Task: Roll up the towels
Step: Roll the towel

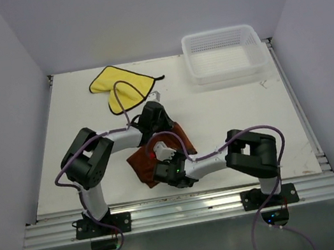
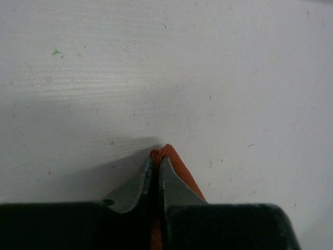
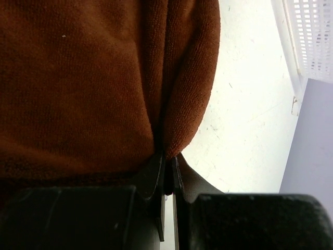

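Observation:
The rust-brown towel [image 1: 183,138] lies bunched at the table's middle front, between my two grippers. My left gripper [image 1: 161,127] is shut on one corner of it. In the left wrist view that towel corner [image 2: 180,167] pokes out from the closed left gripper [image 2: 156,158], just above the white tabletop. My right gripper [image 1: 161,152] is shut on a fold of the same towel. In the right wrist view the brown cloth [image 3: 78,78] fills the picture above the closed right gripper [image 3: 170,156]. The yellow towel [image 1: 123,87] lies loosely folded at the back left, apart from both arms.
A white mesh basket [image 1: 219,32] stands at the table's back right, and its corner [image 3: 315,36] shows in the right wrist view. Purple cables loop over both arms. Grey walls close in the table on three sides, and a metal rail runs along the near edge.

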You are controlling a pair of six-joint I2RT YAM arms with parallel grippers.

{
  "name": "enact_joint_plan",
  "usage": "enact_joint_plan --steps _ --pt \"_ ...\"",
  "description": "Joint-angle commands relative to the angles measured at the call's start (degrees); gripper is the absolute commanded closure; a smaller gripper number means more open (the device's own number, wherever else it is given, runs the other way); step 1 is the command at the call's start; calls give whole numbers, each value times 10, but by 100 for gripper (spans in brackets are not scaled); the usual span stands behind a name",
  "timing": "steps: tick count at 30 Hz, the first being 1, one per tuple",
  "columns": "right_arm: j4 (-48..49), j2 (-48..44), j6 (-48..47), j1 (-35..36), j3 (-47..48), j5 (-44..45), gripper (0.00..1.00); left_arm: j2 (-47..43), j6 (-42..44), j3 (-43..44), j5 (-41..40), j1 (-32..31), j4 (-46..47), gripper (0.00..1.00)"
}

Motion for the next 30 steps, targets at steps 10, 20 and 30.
enact_joint_plan --steps 10,20,30 --pt "-49 58 -3 23 45 5 100 -56 23 -32 -25 12 21 96" --pt "-52 83 -19 33 63 -5 100 -81 33 -41 -47 16 -4 80" --pt "-51 96 -33 33 70 -20 100 -121 43 -24 -52 19 -45 60"
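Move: Both hands already pinch the gathered right edge of the brown towel: the left hand has its far corner, 0 cm off between the pads, the right hand its near end, also at the pads. The towel's middle lies about 12 cm back and 6 cm left of the left hand, a couple of cm lower; from the right hand it is about level and some 12 cm left. The yellow towel lies about 17 cm ahead and 15 cm left of the left hand. The left fingers open a bit over a third of the way around the far corner they were pinching, after drawing about 1.5 cm left; still opening, the hand goes on left and rises, some 3 cm each way in all. The right hand keeps its pinch on the near end, easing about 1 cm left and 1 cm down while rolling some 10 degrees, its left side dropping. ##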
